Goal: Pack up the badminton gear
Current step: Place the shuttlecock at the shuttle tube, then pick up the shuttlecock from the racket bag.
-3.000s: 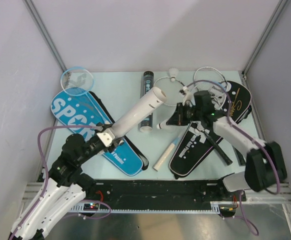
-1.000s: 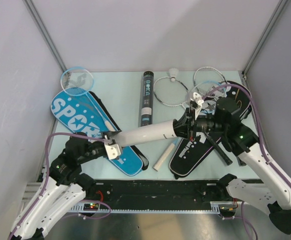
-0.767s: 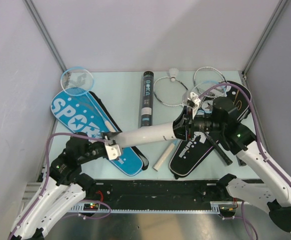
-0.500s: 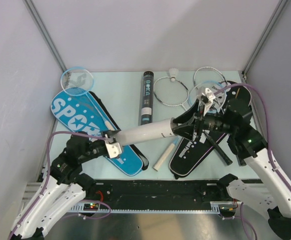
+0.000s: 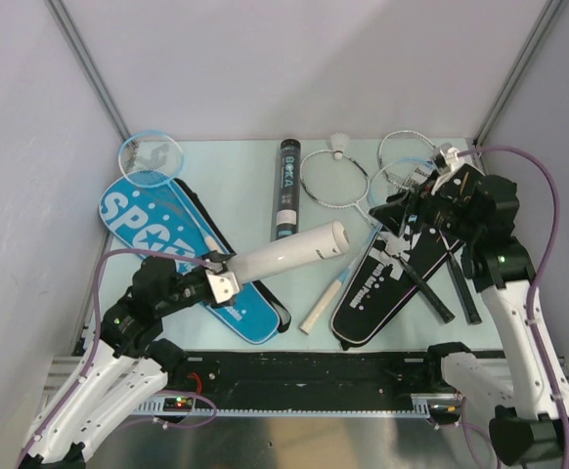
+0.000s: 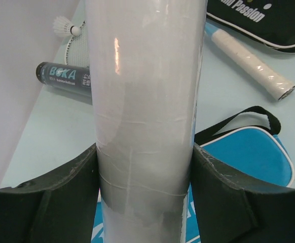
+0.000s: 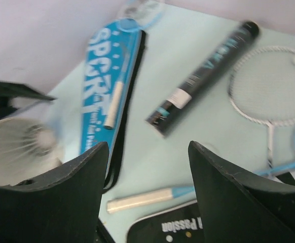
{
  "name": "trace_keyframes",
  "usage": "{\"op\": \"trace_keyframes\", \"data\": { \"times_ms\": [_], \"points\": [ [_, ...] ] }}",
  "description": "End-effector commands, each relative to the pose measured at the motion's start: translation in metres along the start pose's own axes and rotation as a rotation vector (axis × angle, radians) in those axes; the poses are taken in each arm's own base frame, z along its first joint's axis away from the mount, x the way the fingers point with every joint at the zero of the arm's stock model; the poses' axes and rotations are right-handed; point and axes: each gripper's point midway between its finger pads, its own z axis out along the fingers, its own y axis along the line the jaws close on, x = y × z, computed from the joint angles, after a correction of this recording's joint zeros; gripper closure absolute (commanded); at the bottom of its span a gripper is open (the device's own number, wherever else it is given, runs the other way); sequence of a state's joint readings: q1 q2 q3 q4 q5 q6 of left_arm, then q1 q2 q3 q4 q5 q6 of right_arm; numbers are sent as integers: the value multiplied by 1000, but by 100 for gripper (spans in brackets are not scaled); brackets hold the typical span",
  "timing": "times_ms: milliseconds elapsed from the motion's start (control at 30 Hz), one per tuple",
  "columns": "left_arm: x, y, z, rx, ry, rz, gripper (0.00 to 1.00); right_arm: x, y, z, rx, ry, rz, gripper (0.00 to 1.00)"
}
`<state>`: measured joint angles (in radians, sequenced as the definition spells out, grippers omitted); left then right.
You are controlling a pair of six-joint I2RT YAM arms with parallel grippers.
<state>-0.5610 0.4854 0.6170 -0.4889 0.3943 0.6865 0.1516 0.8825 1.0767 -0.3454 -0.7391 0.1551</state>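
Note:
My left gripper [image 5: 222, 282] is shut on the lower end of a white tube [image 5: 289, 252], which slants up to the right over the blue "SPORT" cover [image 5: 157, 220]. In the left wrist view both fingers press the white tube [image 6: 145, 101]. My right gripper [image 5: 394, 217] hangs open and empty to the right of the tube's mouth, above the black cover [image 5: 377, 283]. The right wrist view looks into the tube's open end [image 7: 15, 154], where a white shuttlecock [image 7: 36, 136] sits inside. Another shuttlecock [image 5: 340, 145] lies at the back by the silver racket [image 5: 333, 178].
A black tube [image 5: 286, 191] lies lengthwise in the middle of the table. A light blue racket's white grip [image 5: 326, 303] rests beside the black cover. Another light blue racket's round head [image 5: 151, 156] sits at the back left. Grey walls close in both sides.
My right gripper was shut at the white tube's mouth; it has opened and drawn back to the right. The left gripper still holds the tube, which has swung slightly upward.

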Motion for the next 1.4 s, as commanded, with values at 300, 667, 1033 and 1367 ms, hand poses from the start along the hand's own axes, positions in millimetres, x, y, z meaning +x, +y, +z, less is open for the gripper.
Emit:
{"op": "trace_keyframes", "data": {
  "times_ms": [300, 667, 1033, 1367],
  "points": [
    [-24, -8, 4, 50, -113, -26, 70, 87, -174, 10, 425, 283, 227, 35],
    [-41, -4, -1, 49, -149, -32, 70, 150, -221, 4, 454, 463, 431, 44],
    [-37, -7, 2, 63, -139, -32, 70, 184, -218, 13, 354, 538, 574, 54],
    [-37, -6, 1, 51, -140, -28, 71, 185, -210, 16, 321, 537, 598, 94]
  ]
}}
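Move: From the right hand, the shuttlecock on the black racket bag lies about 11 cm ahead, 10 cm to the right and 28 cm below. The white tube's mouth, held up by the left hand, is some 8 cm back and 13 cm left, slightly lower; the blue racket's grip lies roughly 6 cm back and 10 cm left, near table height. For the left hand the shuttlecock is about 14 cm ahead, 47 cm right and 14 cm down. The right hand swings away from the white tube's mouth and drops some 26 cm towards the shuttlecock, going about 10 cm forward early on and 10 cm right, while the wrist tips down about 50 degrees and the open fingers narrow, then draw nearly shut right at the shuttlecock; a firm hold can't be made out. The left hand keeps its grip on the white tube and eases back and right a couple of centimetres, its front end dipping slightly. ##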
